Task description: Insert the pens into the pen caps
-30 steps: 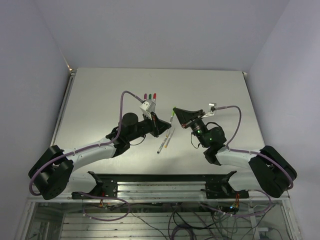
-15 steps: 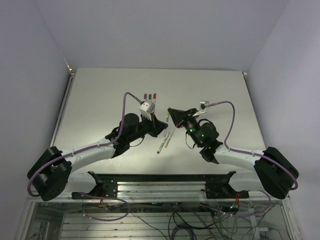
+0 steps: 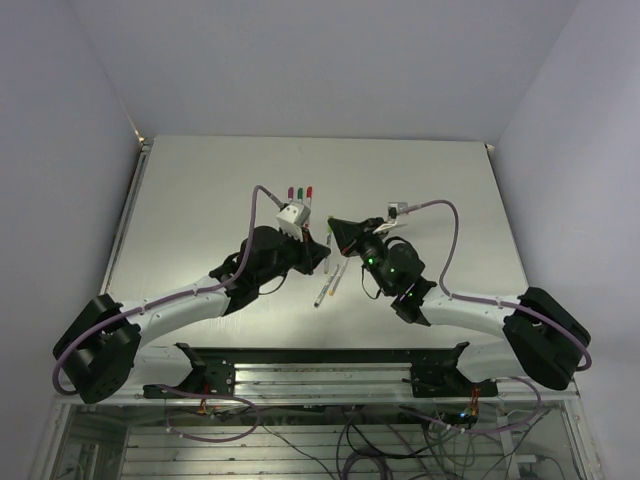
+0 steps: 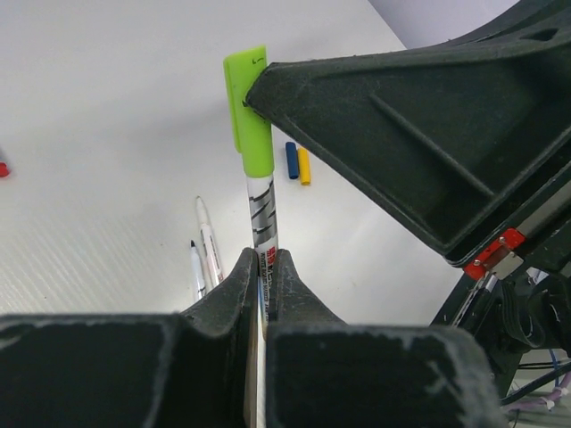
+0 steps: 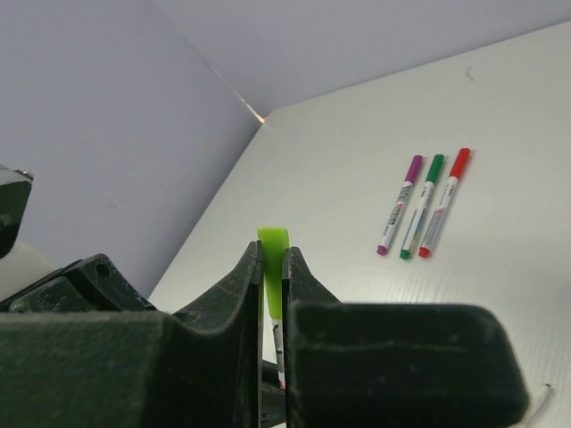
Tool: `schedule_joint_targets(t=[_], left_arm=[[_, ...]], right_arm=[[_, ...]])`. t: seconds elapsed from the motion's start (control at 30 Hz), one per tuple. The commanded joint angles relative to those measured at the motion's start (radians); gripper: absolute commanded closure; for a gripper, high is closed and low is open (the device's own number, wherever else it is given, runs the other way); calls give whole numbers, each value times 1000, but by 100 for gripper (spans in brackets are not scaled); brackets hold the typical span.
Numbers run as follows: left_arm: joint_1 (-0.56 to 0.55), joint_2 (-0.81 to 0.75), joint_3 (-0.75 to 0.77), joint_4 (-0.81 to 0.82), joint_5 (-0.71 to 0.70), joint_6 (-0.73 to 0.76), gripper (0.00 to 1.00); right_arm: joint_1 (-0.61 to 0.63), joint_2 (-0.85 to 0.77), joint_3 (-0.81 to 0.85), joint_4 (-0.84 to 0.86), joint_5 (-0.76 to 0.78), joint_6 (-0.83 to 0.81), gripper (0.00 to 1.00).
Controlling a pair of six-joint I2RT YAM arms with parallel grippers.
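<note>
My left gripper (image 4: 261, 259) is shut on a whitish pen (image 4: 260, 218) and holds it upright above the table. A lime-green cap (image 4: 252, 116) sits on the pen's upper end. My right gripper (image 5: 272, 254) is shut on that cap (image 5: 273, 267), with the pen barrel (image 5: 277, 343) showing below it. In the top view the two grippers, left (image 3: 322, 257) and right (image 3: 336, 230), meet at mid-table. Two uncapped pens (image 4: 206, 241) lie on the table below. A dark blue cap (image 4: 292, 160) and a yellow cap (image 4: 304, 166) lie side by side beyond them.
Three capped pens, magenta (image 5: 401, 205), green (image 5: 422, 205) and red (image 5: 443, 201), lie side by side at the back of the table (image 3: 200, 190); they also show in the top view (image 3: 299, 192). The two loose pens (image 3: 331, 280) lie just in front of the grippers.
My right gripper has moved left with the green cap, which was already on the pen in my left gripper. The left gripper has shifted slightly left too.
</note>
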Motion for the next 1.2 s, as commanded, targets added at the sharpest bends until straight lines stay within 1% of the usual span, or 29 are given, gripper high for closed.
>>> schedule_joint_targets(t=[0.0,0.07,0.1,0.17,0.3,0.37,0.4,0.5,0.63,0.8,0.93,1.07,1.17], left_arm=[[22,-60,87,274,-120,17,93],[23,-60,69,261,-132,16,93],[23,-59,61,254,-137,15,93],[23,-54,42,248,-148,13,93],[23,-24,24,211,-170,13,93],[23,-4,20,192,-187,14,93],[23,8,23,176,-200,15,93],[24,62,52,125,-232,34,93],[31,167,153,39,-280,77,93],[45,343,310,-48,-309,127,93],[70,508,481,-175,-308,138,93],[92,647,605,-242,-295,141,93],[113,722,695,-303,-297,141,93]], right_arm=[[55,-8,-6,-266,-28,-17,100],[53,-42,26,-310,27,-44,100],[53,-61,45,-333,60,-60,98],[54,-103,80,-370,117,-96,89],[52,-203,117,-407,207,-148,61],[53,-277,99,-405,240,-155,52],[53,-312,83,-402,253,-152,51],[52,-408,35,-420,291,-141,49],[53,-489,15,-531,335,-123,49],[53,-537,20,-657,351,-129,48],[53,-570,38,-754,391,-109,48],[52,-604,36,-810,421,-84,48],[53,-622,28,-838,434,-68,48]])
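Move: The left hand holds the pen with the light green cap on. The red-capped pen, at the near end of the finished row, lies about 20 cm ahead of it, 5 cm to its left and 17 cm below; the green- and purple-capped pens lie some 3 and 6 cm farther left. The right hand still pinches the light green cap; the blue cap lies about 17 cm to its right, level with it and 21 cm below, the yellow cap just beside and 2 cm nearer. Open the right fingers to about half to let go of the light green cap, and draw that hand some 12 cm right and a little back, arching up, then sinking. Keep the left grip on the pen, lift briefly, then carry the pen about 16 cm forward and down towards the red-capped pen, turning counter-clockwise and tipping the hand's right side down. ##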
